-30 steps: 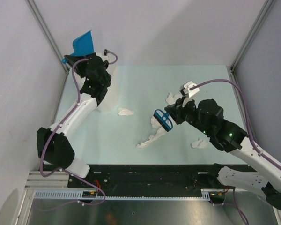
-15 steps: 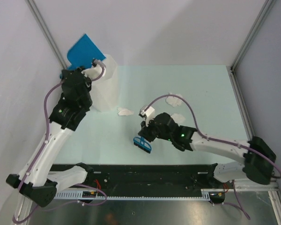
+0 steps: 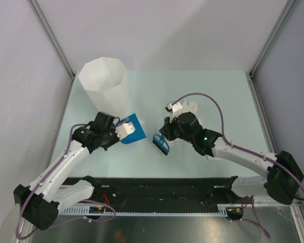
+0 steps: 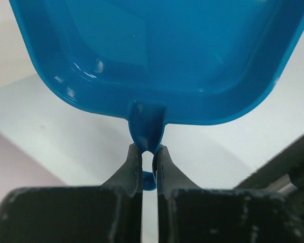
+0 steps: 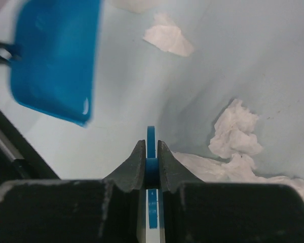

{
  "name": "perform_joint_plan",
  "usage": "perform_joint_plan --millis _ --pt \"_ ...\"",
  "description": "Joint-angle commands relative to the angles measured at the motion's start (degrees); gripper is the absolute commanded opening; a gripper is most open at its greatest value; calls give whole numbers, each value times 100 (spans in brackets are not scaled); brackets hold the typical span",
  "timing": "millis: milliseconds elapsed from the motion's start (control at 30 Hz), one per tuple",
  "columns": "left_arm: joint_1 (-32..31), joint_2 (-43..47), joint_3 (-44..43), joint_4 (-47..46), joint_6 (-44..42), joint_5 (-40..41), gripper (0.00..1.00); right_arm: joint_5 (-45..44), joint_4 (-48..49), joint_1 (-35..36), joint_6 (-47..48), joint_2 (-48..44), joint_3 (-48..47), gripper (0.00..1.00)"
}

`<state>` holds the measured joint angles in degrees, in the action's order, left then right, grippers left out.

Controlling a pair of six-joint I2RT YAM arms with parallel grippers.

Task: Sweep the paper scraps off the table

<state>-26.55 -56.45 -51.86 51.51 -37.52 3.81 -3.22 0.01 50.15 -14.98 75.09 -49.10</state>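
Observation:
My left gripper (image 3: pixel 122 130) is shut on the handle (image 4: pixel 147 129) of a blue dustpan (image 3: pixel 131 129), which sits low over the table (image 3: pixel 223 91) left of centre. The pan's inside (image 4: pixel 157 50) shows no paper. My right gripper (image 3: pixel 168 132) is shut on a blue brush (image 3: pixel 161 145); its handle (image 5: pixel 151 139) stands between the fingers, just right of the dustpan (image 5: pixel 55 61). White paper scraps lie beyond and right of the brush (image 5: pixel 167 39) (image 5: pixel 235 132). One scrap (image 3: pixel 192 108) peeks out behind the right arm; others are hidden by it.
A tall white faceted bin (image 3: pixel 102 83) stands at the back left corner, behind the left arm. Grey walls close the table on three sides, and a black rail (image 3: pixel 157 185) runs along the front.
The left arm swung the dustpan down from above the bin to the table near the middle. The right arm, brush still held, shifted slightly toward the front and left.

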Motion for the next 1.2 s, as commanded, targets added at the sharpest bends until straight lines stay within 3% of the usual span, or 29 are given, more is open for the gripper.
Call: perform_joint_plan --millis 0,133,233,400,633,767,933,1167 --pt "-323 -304 430 140 219 -602 0 -168 -413 -23 -83 -967 -267 0" --pt "-878 -971 869 97 253 21 0 -1983 -1229 -207 4 -1488 -284 0" --pt "-975 -1498 861 26 280 58 0 -2683 -1503 -286 293 -1427 -284 0" --pt "-1010 -2150 678 -219 324 -56 0 -2649 -1259 -269 575 -1015 -232 0" --pt "-1239 -2810 563 -325 517 -91 0 -2675 -662 433 470 127 -223 0" --pt "-1336 -3153 449 -431 544 -82 0 -2035 -195 794 110 637 -275 0" --pt "-1371 -3329 343 -510 570 -258 0 -786 700 865 -496 630 -319 0" --pt "-1406 -3136 325 -519 596 -530 0 -732 817 619 -1024 7 -346 0"
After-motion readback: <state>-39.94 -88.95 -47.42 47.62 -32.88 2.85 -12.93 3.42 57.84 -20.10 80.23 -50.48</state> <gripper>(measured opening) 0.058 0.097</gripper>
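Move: The left hand still holds the dustpan above the table; the scrap pile lies roughly 27 cm to its right and 4 cm farther ahead, some 16 cm lower. A lone scrap is about 12 cm ahead and 8 cm right of the left hand. From the right hand, still gripping the brush, the pile is about 4 cm right, 1 cm ahead and 18 cm below; another scrap lies 7 cm ahead and 12 cm right. Down about 14 cm, quickly at first, the left hand brings the held dustpan to the table, easing back 5 cm and right 4 cm while its fingers tip to near vertical. The right hand lifts the brush and swings 10 cm right over the pile, turning some 20 degrees clockwise, then dips and sweeps about 13 cm left and slightly back towards the pan, turning back and rising a little at the end. ##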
